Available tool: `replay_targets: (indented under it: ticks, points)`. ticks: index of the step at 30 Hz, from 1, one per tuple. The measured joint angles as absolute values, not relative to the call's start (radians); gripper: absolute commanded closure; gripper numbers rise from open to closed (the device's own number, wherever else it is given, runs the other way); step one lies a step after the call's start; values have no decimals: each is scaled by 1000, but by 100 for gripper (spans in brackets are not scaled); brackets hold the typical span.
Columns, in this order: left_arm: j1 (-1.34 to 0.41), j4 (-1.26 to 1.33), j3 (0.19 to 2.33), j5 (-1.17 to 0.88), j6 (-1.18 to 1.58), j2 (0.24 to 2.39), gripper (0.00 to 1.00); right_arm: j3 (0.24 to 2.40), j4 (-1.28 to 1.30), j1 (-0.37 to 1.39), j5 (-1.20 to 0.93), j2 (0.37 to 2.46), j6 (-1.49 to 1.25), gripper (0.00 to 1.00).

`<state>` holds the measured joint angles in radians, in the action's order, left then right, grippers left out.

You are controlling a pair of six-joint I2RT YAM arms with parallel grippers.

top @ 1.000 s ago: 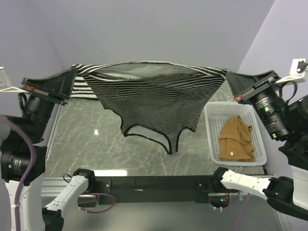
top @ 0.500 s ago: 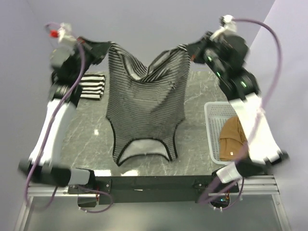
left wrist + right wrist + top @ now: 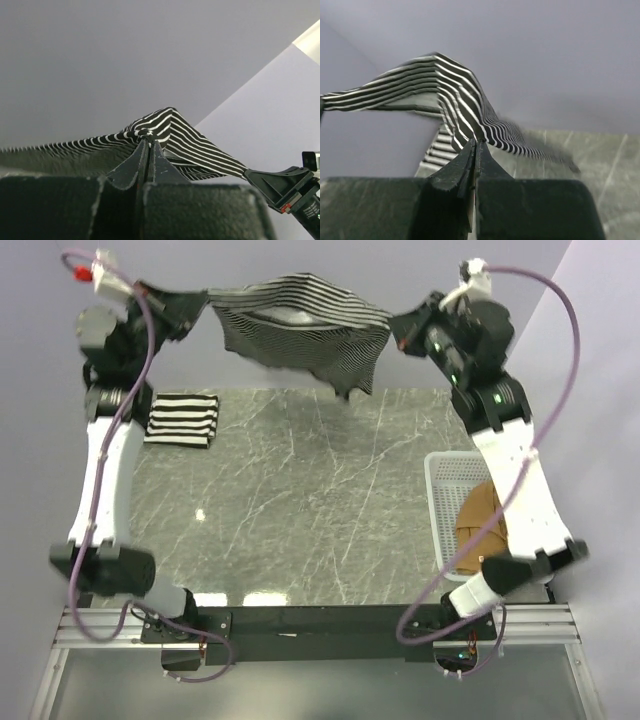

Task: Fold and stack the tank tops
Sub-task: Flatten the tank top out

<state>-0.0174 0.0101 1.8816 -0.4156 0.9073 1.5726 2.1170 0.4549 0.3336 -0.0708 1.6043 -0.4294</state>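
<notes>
A thin-striped tank top (image 3: 300,330) hangs stretched in the air above the table's far edge, held at both ends. My left gripper (image 3: 200,302) is shut on its left corner (image 3: 150,132). My right gripper (image 3: 393,330) is shut on its right corner (image 3: 470,125). Both arms are raised high and reach far out. A wide-striped tank top (image 3: 183,419) lies folded flat on the table at the far left. A tan-brown tank top (image 3: 480,525) lies crumpled in the basket, partly hidden behind my right arm.
The white lattice basket (image 3: 440,505) stands at the right edge of the grey marble table (image 3: 300,500). The black rail with the arm bases (image 3: 320,622) runs along the near edge. Purple walls close in behind and at both sides.
Both arms have swung away from the near edge, carrying the thin-striped tank top to the far edge. It hung down half a second ago; now it flies out nearly level.
</notes>
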Motion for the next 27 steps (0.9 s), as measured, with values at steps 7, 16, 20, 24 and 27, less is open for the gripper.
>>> replay_targets:
  ticks: [7, 16, 20, 24, 27]
  points:
    - [-7, 91, 1347, -425, 911, 1190, 99, 1539, 319, 333, -71, 1247, -470, 100]
    - [-8, -84, 522, -406, 973, 753, 69, 647, 340, 334, -118, 998, -602, 70]
    - [-9, -227, 343, -408, 1014, 539, 37, 479, 428, 334, -129, 899, -657, 46]
    - [-10, -315, 344, -384, 1011, 449, 35, 487, 464, 334, -125, 782, -683, 44]
    - [-10, -343, 416, -356, 990, 500, 41, 541, 473, 357, -110, 768, -688, 44]
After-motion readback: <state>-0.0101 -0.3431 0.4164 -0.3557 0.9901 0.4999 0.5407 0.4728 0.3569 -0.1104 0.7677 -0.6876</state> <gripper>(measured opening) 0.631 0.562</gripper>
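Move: Bare table in the middle, where the pinched tank top is to be laid, lies about 18 cm right, 11 back and some 53 below the left hand, and about 14 cm left, 9 back and 50 below the right. From the left hand, the folded tank top is about 12 cm left, 2 ahead and 54 below. The basket stands about 25 cm right of the right hand, 19 back and 47 below. Drawing back towards the bases and then sweeping steeply down, both hands bring the hem of the tank top from high over the far end towards the near part of the table, dropping about 40 cm and coming back some 20, while the wrists tip down some 45 degrees. Late in the descent the fingers open and let go of both hem corners; the right hand then rises about 5 cm, the left about 2. ##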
